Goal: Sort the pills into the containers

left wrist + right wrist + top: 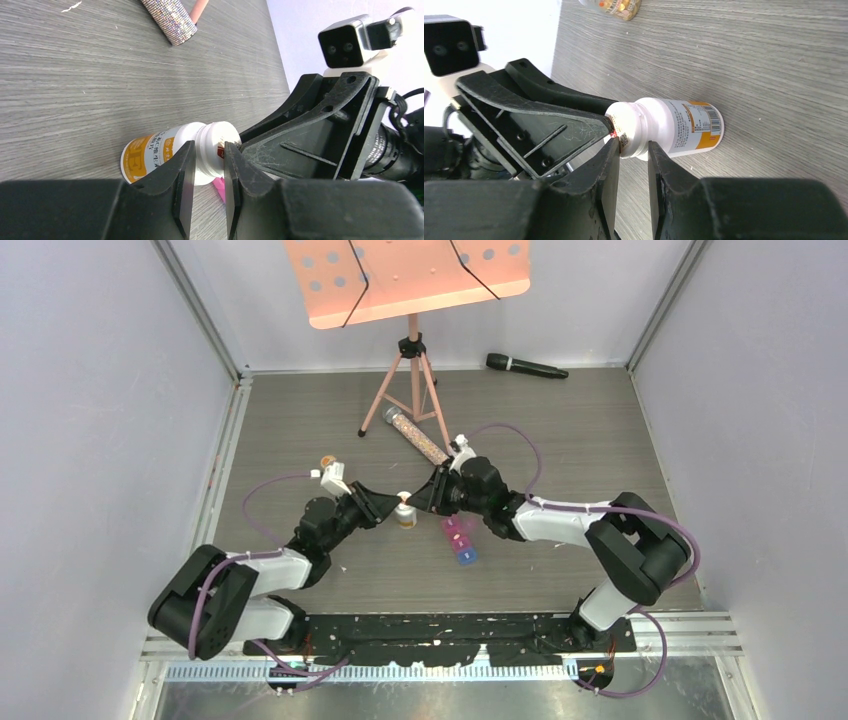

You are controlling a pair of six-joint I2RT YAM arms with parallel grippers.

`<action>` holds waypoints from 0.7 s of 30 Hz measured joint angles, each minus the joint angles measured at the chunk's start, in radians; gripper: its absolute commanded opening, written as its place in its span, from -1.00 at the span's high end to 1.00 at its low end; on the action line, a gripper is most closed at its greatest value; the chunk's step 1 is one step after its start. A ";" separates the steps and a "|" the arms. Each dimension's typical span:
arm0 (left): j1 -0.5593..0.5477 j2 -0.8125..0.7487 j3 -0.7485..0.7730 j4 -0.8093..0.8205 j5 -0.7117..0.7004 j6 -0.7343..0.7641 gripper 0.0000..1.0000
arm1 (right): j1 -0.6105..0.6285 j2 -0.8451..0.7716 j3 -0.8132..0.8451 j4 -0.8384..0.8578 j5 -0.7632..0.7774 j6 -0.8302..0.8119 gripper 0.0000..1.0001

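Observation:
A small white pill bottle (405, 514) with an orange label stands on the table between both arms. My left gripper (208, 145) is shut on its white cap, coming in from the left (392, 504). My right gripper (632, 144) is shut on the cap end of the same bottle (674, 127), coming in from the right (424, 501). The containers (460, 538), a pink, purple and blue strip, lie just right of the bottle under my right arm. Only a pink corner (218, 188) of the strip shows in the left wrist view. No loose pills show.
A long clear tube of speckled beads (415, 435) lies behind the grippers by the pink music stand's tripod (410, 380). A small jar of orange pills (326, 462) stands at the left beside my left wrist. A black microphone (525, 366) lies at the back right.

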 measured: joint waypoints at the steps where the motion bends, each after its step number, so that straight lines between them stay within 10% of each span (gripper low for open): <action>1: 0.000 -0.008 0.008 -0.021 -0.002 0.002 0.99 | 0.002 -0.003 0.016 -0.035 0.008 -0.010 0.64; 10: -0.035 -0.267 0.141 -0.572 -0.077 0.112 -0.22 | 0.048 -0.019 0.240 -0.450 0.077 -0.184 -0.11; 21: -0.025 -0.460 0.290 -1.047 -0.290 0.212 -0.44 | 0.066 -0.037 0.384 -0.671 0.129 -0.394 -0.95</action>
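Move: The white bottle stands upright with its cap between both sets of fingertips: its middle is about 1 cm right of the left hand point, 1 cm left of the right one, level forward with both and some 4 cm below. From the left hand, the pill organizer lies 4 cm back and 11 cm right, the glass jar 8 cm ahead and 13 cm left, and the bead tube about 17 cm ahead and 3 cm right. The white bottle's cap comes free of both grippers as their fingers open. The left hand withdraws about 6 cm to the left and some 3 cm up, after edging slightly back; the right hand opens almost fully and rises about 3 cm nearly straight up, staying close by the bottle. Both wrists roll some 25 degrees, so the fingers point more steeply down. ##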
